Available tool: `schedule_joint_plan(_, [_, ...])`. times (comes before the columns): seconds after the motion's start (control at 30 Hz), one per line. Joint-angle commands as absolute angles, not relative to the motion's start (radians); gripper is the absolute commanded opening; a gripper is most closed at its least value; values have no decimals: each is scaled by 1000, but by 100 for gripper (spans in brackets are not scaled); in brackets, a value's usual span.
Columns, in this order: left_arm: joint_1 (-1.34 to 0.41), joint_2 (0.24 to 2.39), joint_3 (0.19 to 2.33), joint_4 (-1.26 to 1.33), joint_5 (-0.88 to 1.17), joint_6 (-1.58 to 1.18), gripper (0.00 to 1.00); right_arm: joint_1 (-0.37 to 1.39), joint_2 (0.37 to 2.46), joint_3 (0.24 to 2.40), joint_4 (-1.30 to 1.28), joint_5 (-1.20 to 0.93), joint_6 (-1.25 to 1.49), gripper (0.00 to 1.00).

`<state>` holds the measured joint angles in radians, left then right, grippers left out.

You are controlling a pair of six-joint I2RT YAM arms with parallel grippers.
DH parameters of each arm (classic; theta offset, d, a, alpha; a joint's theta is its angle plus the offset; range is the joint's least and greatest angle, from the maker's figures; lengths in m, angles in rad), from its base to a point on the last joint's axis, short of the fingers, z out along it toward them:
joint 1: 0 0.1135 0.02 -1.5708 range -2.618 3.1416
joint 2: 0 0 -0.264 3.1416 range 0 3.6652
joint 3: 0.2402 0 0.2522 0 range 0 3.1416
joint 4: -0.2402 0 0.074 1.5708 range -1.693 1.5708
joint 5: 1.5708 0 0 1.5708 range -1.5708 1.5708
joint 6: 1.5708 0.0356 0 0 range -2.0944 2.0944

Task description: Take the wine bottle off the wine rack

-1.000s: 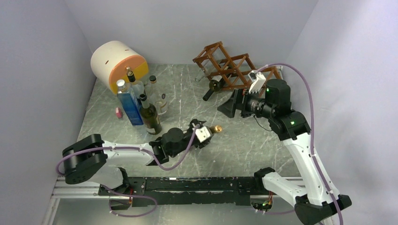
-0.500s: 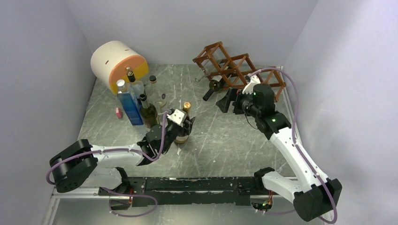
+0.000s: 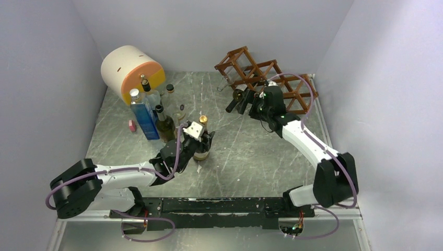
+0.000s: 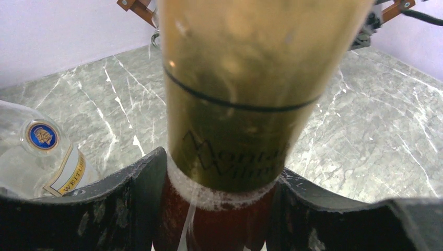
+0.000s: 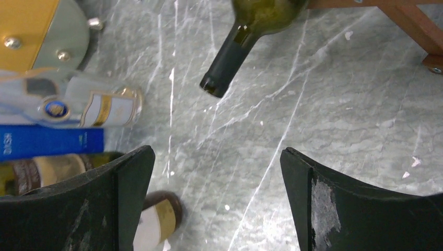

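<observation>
The reddish-brown wine rack (image 3: pixel 257 72) stands at the back right of the table. A dark green wine bottle (image 3: pixel 237 96) lies in a lower cubby, its neck (image 5: pixel 225 67) pointing out over the table. My right gripper (image 3: pixel 244 102) hovers just in front of that neck, open and empty; in the right wrist view the neck sits beyond its fingertips (image 5: pixel 215 151). My left gripper (image 3: pixel 201 140) is around the neck of a gold-foil bottle (image 4: pixel 245 99), which stands upright on the marble mid-table.
A white-and-orange cylinder (image 3: pixel 130 69) lies at the back left. In front of it stand several bottles: a blue one (image 3: pixel 142 116), a dark one (image 3: pixel 167 129) and clear ones (image 3: pixel 178 113). A small pink item (image 3: pixel 132 125) sits beside them. Walls close in on both sides.
My left arm swung the gold-foil bottle from the centre to nearer the bottle cluster. My right arm reached forward and left, up to the rack bottle's neck.
</observation>
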<state>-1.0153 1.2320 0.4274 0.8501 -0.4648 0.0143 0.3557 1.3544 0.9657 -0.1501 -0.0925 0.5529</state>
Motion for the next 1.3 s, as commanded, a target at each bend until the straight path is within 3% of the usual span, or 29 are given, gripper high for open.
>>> schedule_joint_plan(0.0, [-1009,1187,460,783,-460,35,65,359,1434,1032,-25,0,633,95])
schedule_joint_plan(0.13, [-1009,1155,472,729,-414,30,93,363,1518,1013,64,44,694,93])
schedule_joint_plan(0.2, [-1009,1140,483,689,-382,22,100,376,1555,1008,131,68,720,93])
schedule_joint_plan(0.7, [-1009,962,587,346,-253,-48,100,468,1879,1076,333,328,870,90])
schedule_joint_plan(1.13, [-1009,821,765,31,-252,-102,100,487,2078,1209,407,413,923,74])
schedule_joint_plan(1.27, [-1009,808,826,-30,-254,-97,100,488,2091,1215,420,435,933,64])
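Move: The right hand's target, the neck of the dark wine bottle still in the rack, lies about 14 cm ahead, 5 cm left and 13 cm below. The rack's middle is some 22 cm ahead and 9 cm right of that hand, and a clear glass in it about 22 cm ahead, 8 cm left. The left hand still grips the gold-topped bottle, its middle 7 cm straight below; a green bottle stands 12 cm left, 5 cm ahead. The left fingers let go of the gold-topped bottle's neck, opening fully, and the hand backs off about 5 cm, then climbs too, some 9 cm in all. Meanwhile the right hand reaches forward and down about 14 cm each way, drifting left and turning some 25 degrees clockwise, until its fingers straddle the racked bottle's neck just below the shoulder and start to close; no squeeze can be seen yet. ##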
